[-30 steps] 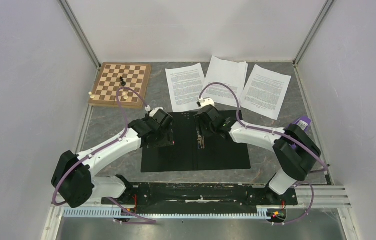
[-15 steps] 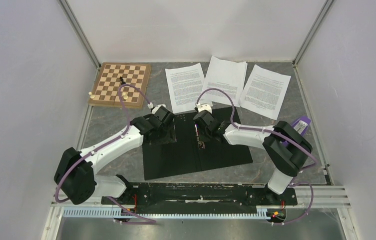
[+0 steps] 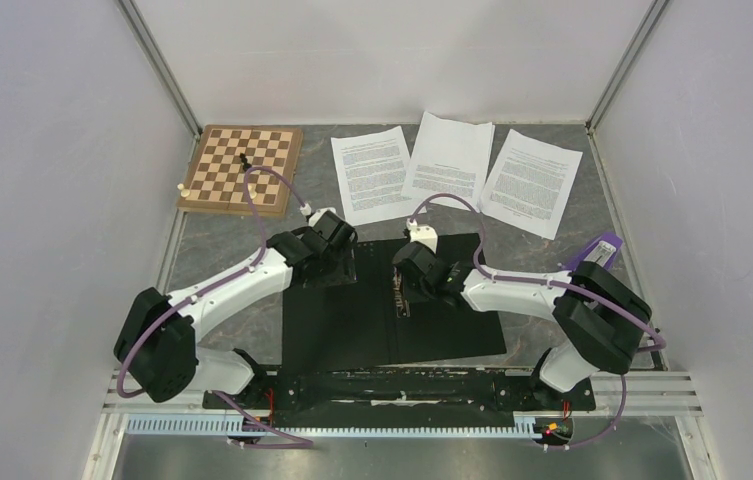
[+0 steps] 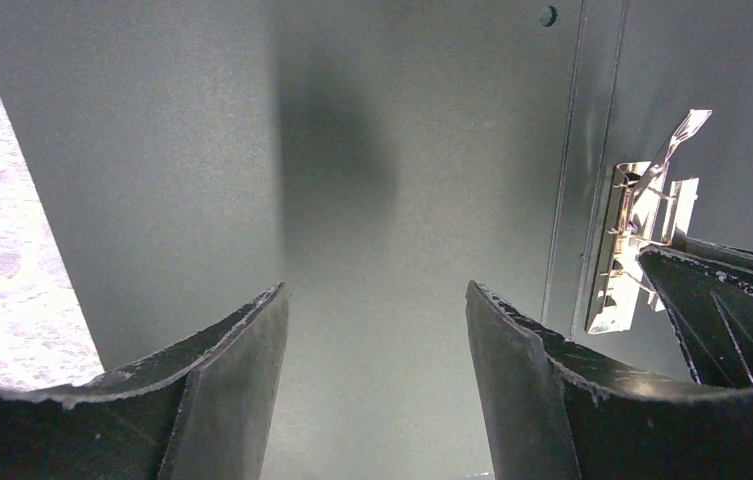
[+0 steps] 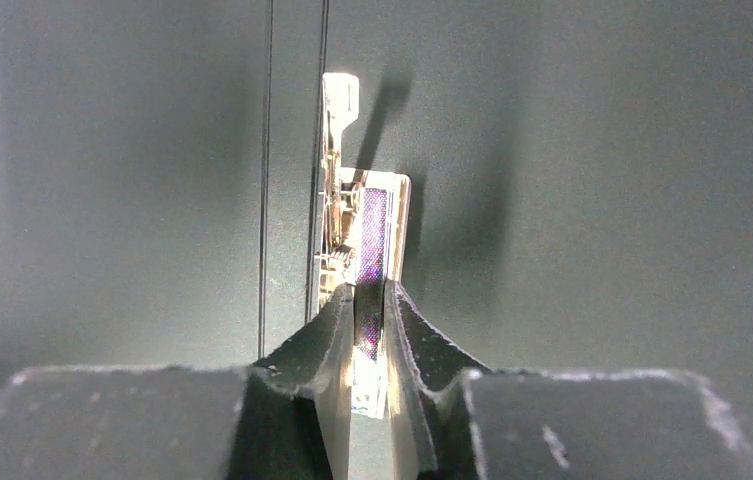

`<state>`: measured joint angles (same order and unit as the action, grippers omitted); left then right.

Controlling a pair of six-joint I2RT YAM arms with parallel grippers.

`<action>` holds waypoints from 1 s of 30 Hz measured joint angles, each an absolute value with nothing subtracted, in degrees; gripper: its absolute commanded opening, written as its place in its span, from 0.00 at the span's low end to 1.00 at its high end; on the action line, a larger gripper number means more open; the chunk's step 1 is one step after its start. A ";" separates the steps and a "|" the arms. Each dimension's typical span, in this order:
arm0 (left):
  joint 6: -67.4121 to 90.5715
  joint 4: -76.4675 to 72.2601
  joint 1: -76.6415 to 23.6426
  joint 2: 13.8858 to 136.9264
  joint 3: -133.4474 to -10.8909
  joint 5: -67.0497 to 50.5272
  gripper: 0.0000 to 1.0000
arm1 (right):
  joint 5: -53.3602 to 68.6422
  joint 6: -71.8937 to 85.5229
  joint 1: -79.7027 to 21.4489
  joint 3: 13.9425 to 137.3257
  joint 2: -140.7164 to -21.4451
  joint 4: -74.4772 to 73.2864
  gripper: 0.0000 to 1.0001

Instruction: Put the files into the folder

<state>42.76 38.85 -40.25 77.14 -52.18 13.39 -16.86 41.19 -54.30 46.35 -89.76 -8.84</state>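
The folder [image 3: 352, 325] lies open on the table, black inner faces up. Three files lie side by side behind it: a left sheet [image 3: 370, 172], a middle sheet [image 3: 449, 160] and a right sheet [image 3: 532, 182]. My right gripper [image 5: 370, 290] is shut on the metal clip [image 5: 367, 220] at the folder's spine, also seen from above as the right gripper [image 3: 399, 290]. My left gripper [image 4: 376, 290] stands open just above the folder's left inner face [image 4: 252, 150], with nothing between its fingers. In the left wrist view the clip [image 4: 642, 240] shows at the right.
A wooden chessboard [image 3: 242, 168] with a few pieces sits at the back left. A purple object [image 3: 602, 248] lies by the right arm near the right wall. Enclosure walls stand close on both sides.
My right gripper has closed on the folder's clip and drawn slightly nearer. The left gripper has shifted a little toward the far side. The folder has turned slightly.
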 measured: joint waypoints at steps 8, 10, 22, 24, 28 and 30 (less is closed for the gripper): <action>42.59 38.33 -40.25 77.73 -53.10 13.26 0.72 | -18.15 44.97 -55.13 46.52 -89.52 -8.84 0.03; 42.33 38.26 -40.25 78.02 -53.49 13.19 0.72 | -19.03 46.22 -55.51 46.61 -89.49 -8.86 0.04; 42.30 37.08 -40.25 80.20 -54.83 11.60 0.72 | -23.77 48.40 -56.21 47.62 -89.56 -11.09 0.20; 42.30 37.06 -40.25 80.20 -54.85 11.44 0.72 | -24.12 48.12 -56.18 48.27 -90.02 -11.20 0.30; 42.30 36.77 -40.25 80.23 -55.11 11.38 0.74 | -24.53 47.00 -56.18 49.01 -90.35 -10.79 0.45; 42.30 36.58 -40.25 80.36 -55.55 11.31 0.76 | -24.75 46.06 -56.18 49.54 -90.35 -10.76 0.51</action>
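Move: The right fingers are nearly shut on the folder's metal clip, whose middle is about 1 cm ahead of and 1 cm below the hand, straight in line. The left panel's middle is roughly 13 cm to this hand's left and 3 cm back, the right panel's some 10 cm to its right and 2 cm back. The left sheet lies about 31 cm ahead and 6 cm left. From the open left gripper, the clip is some 14 cm right, 1 cm ahead and 5 cm lower. Keep the right fingers pinched on the clip while you ease them up slightly and turn the hand clockwise about 8 degrees, squaring the folder; then open them, let go of the clip and lift off forward and up, ending roughly 2 cm from the start. Meanwhile, drift the open left gripper about 2.5 cm right and forward, over the left panel towards the clip. ##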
